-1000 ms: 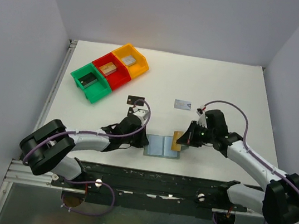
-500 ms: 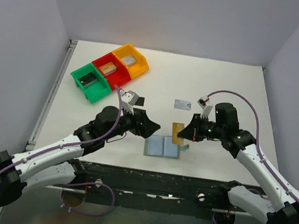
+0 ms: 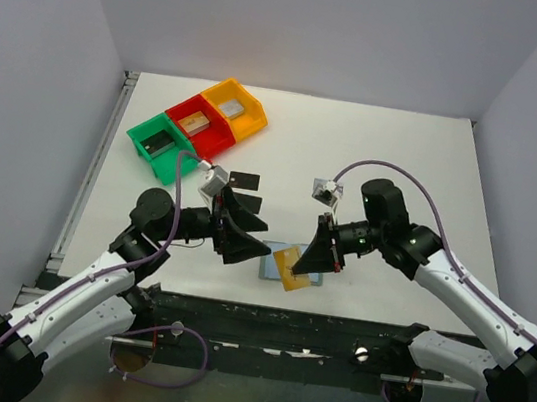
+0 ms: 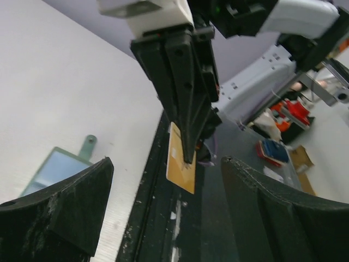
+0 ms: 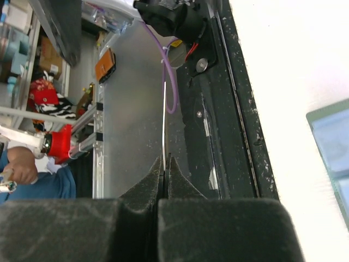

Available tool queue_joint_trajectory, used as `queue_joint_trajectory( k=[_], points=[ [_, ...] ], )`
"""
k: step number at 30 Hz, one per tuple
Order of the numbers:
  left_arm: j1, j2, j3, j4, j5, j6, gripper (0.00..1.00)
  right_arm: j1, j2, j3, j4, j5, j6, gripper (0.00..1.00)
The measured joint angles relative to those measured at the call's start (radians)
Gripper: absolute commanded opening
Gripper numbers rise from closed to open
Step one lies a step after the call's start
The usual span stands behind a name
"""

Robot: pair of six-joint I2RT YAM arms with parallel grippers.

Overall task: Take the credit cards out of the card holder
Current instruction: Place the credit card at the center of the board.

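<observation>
The card holder [image 3: 270, 263] lies open near the table's front edge, its pale blue inside up. It also shows in the left wrist view [image 4: 53, 170] with its tab [image 4: 88, 145]. My right gripper [image 3: 305, 259] is shut on a gold-tan credit card [image 3: 290, 266] and holds it in the air over the holder. The card shows face-on in the left wrist view [image 4: 180, 167] and edge-on in the right wrist view [image 5: 164, 109]. My left gripper [image 3: 258, 241] is open and empty just left of the card, jaws wide, pointing at it. A black card [image 3: 244, 178] lies behind it.
Green [image 3: 160, 146], red [image 3: 197, 127] and yellow [image 3: 234, 109] bins with grey blocks stand at the back left. The black frame rail [image 3: 281, 319] runs along the table's near edge. A grey-white wall surrounds the table.
My right gripper has lifted the gold card off the holder's right side and swung it left over the holder. My left arm has drawn back from the holder and turned its open jaws towards the card.
</observation>
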Motion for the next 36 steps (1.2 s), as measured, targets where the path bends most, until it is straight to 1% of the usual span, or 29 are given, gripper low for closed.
queue_joint_trajectory(
  k=[4, 7, 9, 11, 12, 14, 20, 21, 22, 23, 24, 25, 26, 28, 30, 33, 36],
  points=[
    [0.0, 0.066, 0.0, 0.075, 0.139, -0.047, 0.86, 0.028, 0.033, 0.053, -0.016, -0.003, -0.032, 0.0],
    [-0.001, 0.133, 0.0, 0.097, 0.18, -0.073, 0.81, 0.043, 0.047, 0.071, -0.034, -0.001, -0.052, 0.0],
    [-0.003, 0.165, 0.0, 0.113, 0.205, -0.089, 0.76, 0.053, 0.058, 0.083, -0.052, 0.004, -0.065, 0.0],
    [-0.01, 0.184, 0.0, 0.119, 0.223, -0.098, 0.66, 0.064, 0.068, 0.097, -0.068, 0.01, -0.078, 0.0],
    [-0.015, 0.189, 0.0, 0.121, 0.23, -0.102, 0.59, 0.069, 0.072, 0.105, -0.078, 0.012, -0.082, 0.0],
    [-0.024, 0.193, 0.0, 0.123, 0.239, -0.106, 0.51, 0.079, 0.081, 0.118, -0.086, 0.019, -0.095, 0.0],
    [-0.051, 0.214, 0.001, 0.129, 0.257, -0.105, 0.19, 0.098, 0.105, 0.156, -0.122, 0.043, -0.124, 0.0],
    [-0.056, 0.219, 0.001, 0.129, 0.259, -0.104, 0.11, 0.1, 0.108, 0.159, -0.127, 0.046, -0.129, 0.0],
    [-0.058, 0.221, 0.001, 0.129, 0.259, -0.101, 0.05, 0.101, 0.109, 0.162, -0.134, 0.05, -0.133, 0.02],
    [-0.061, 0.223, 0.002, 0.129, 0.26, -0.103, 0.0, 0.102, 0.11, 0.164, -0.138, 0.053, -0.136, 0.11],
    [-0.062, 0.225, 0.002, 0.13, 0.261, -0.102, 0.0, 0.103, 0.112, 0.166, -0.141, 0.063, -0.138, 0.3],
    [-0.063, 0.225, 0.002, 0.131, 0.262, -0.101, 0.0, 0.103, 0.113, 0.168, -0.145, 0.072, -0.14, 0.4],
    [-0.064, 0.225, 0.002, 0.134, 0.263, -0.099, 0.0, 0.104, 0.113, 0.169, -0.149, 0.085, -0.136, 0.48],
    [-0.065, 0.224, 0.002, 0.138, 0.262, -0.1, 0.0, 0.105, 0.111, 0.172, -0.151, 0.128, -0.128, 0.57],
    [-0.067, 0.198, -0.002, 0.129, 0.232, -0.087, 0.0, 0.105, 0.097, 0.173, -0.15, 0.206, -0.107, 0.63],
    [-0.065, 0.119, -0.03, 0.109, 0.14, -0.074, 0.0, 0.095, 0.038, 0.166, -0.122, 0.325, -0.055, 0.63],
    [-0.054, 0.024, -0.1, 0.14, -0.023, -0.095, 0.0, 0.058, -0.062, 0.122, -0.04, 0.417, 0.023, 0.63]
  ],
)
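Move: The credit card, still pinched by the right fingers, has its middle about 7 cm right, 4 cm back and 4 cm below the open left gripper. From the right hand, the card's middle sits roughly 2 cm left, 1 cm back and 1 cm down; the left gripper is some 9 cm left, 3 cm ahead and 3 cm higher. Counted from the left gripper, the open card holder lies 6 cm ahead, 11 cm right and the nearer black card 24 cm ahead, 6 cm left, both some 26 cm below. Bring the left gripper back, down and right about 5 cm onto the credit card's free left edge, turning clockwise nearly 20 degrees, while the right hand feeds the card some 2 cm left. Shut the left fingers on it, then open the right ones and withdraw them forward and up, turning clockwise; ease the left hand forward and left with the card, undoing its turn. ##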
